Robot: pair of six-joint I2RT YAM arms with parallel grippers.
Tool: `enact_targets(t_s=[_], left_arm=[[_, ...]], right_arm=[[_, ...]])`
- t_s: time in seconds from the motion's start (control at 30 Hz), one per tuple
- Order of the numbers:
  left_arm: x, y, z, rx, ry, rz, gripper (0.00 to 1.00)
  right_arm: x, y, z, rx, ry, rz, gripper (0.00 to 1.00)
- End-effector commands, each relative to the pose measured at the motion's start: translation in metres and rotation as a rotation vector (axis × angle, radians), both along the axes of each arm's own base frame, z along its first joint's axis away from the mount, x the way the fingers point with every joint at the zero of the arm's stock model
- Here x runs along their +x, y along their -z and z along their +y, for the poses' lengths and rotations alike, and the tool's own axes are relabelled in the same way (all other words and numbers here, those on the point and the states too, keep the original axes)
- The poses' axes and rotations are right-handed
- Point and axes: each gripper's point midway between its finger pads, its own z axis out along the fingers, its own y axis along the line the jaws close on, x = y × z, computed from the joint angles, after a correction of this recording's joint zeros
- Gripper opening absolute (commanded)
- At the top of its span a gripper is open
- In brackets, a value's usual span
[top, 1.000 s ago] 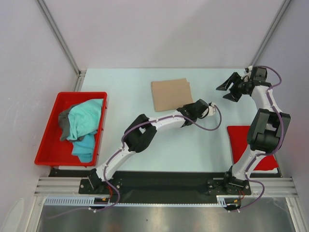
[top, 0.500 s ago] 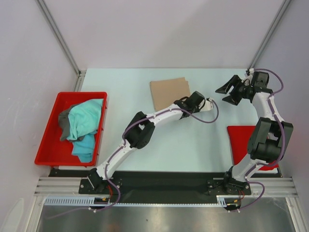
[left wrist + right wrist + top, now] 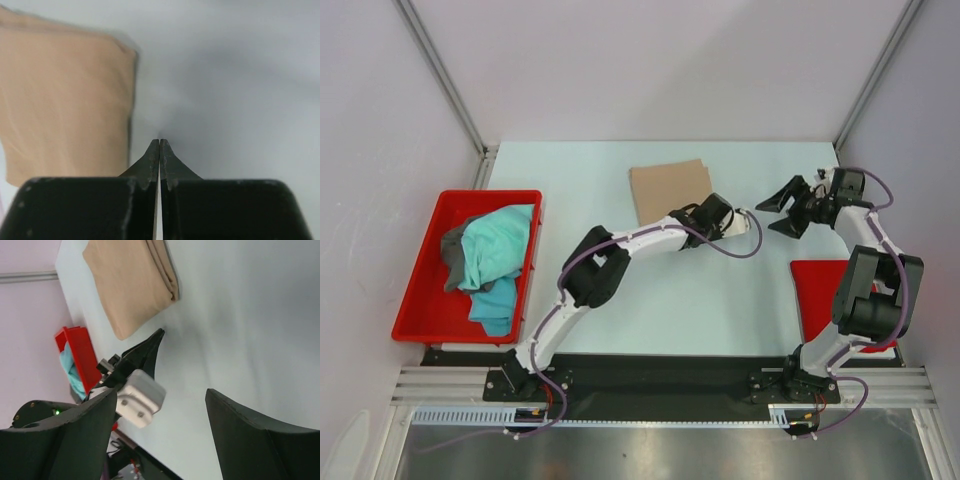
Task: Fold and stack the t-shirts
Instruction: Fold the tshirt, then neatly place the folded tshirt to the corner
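A tan t-shirt (image 3: 665,188) lies folded into a rectangle at the middle back of the table; it also shows in the wrist views (image 3: 65,100) (image 3: 132,282). My left gripper (image 3: 690,212) is shut with nothing in it. Its tips (image 3: 159,141) rest over bare table just beside the shirt's near right edge. My right gripper (image 3: 778,213) is open and empty. It hangs to the right of the left wrist, its jaws (image 3: 160,395) facing the left gripper (image 3: 156,340). A teal t-shirt (image 3: 498,248) and a dark grey one (image 3: 451,262) lie crumpled in the tray.
The red plastic tray (image 3: 420,305) stands at the table's left edge and shows small in the right wrist view (image 3: 75,347). A flat red mat (image 3: 817,290) lies at the near right, partly under the right arm. Purple cables loop off both arms.
The left gripper has shut and drawn back leftward along the tan shirt's near edge. The right gripper has swung nearer and leftward toward it, opening slightly wider.
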Motion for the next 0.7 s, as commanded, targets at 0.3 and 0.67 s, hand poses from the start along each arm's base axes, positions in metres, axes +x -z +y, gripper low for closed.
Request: enact_targets(t_s=[0.3, 0.67], left_arm=[[-0.032, -0.078, 0.018, -0.201, -0.079, 0.003, 0.01], [-0.015, -0.096, 0.000, -0.378, -0.216, 0.062, 0.38]], right_arm=[[0.006, 0.020, 0.016, 0.165, -0.006, 0.045, 0.82], [0.006, 0.027, 0.010, 0.144, -0.007, 0.042, 0.81]])
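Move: The folded tshirt's middle lies about 8 cm ahead of the left hand, 6 cm to its left and a centimetre or so below; the shirt's near right corner is some 3 cm ahead and 5 cm to that hand's right. From the right hand, the shirt's middle is roughly 7 cm ahead, 25 cm to the left and 13 cm below. The red mat lies about 20 cm back and 17 cm to the right of the right hand, down on the table. No touch on the shirt can be made out: the left fingertips, shut and low just off its near edge, draw back about 4 cm and slightly left, then rise some 5 cm while easing forward again. They part to about a third open as the hand rolls left side down and swings counter-clockwise, some 15 degrees in all. The right hand, still wide open, sinks about 3.5 cm and tilts some 10 degrees. ##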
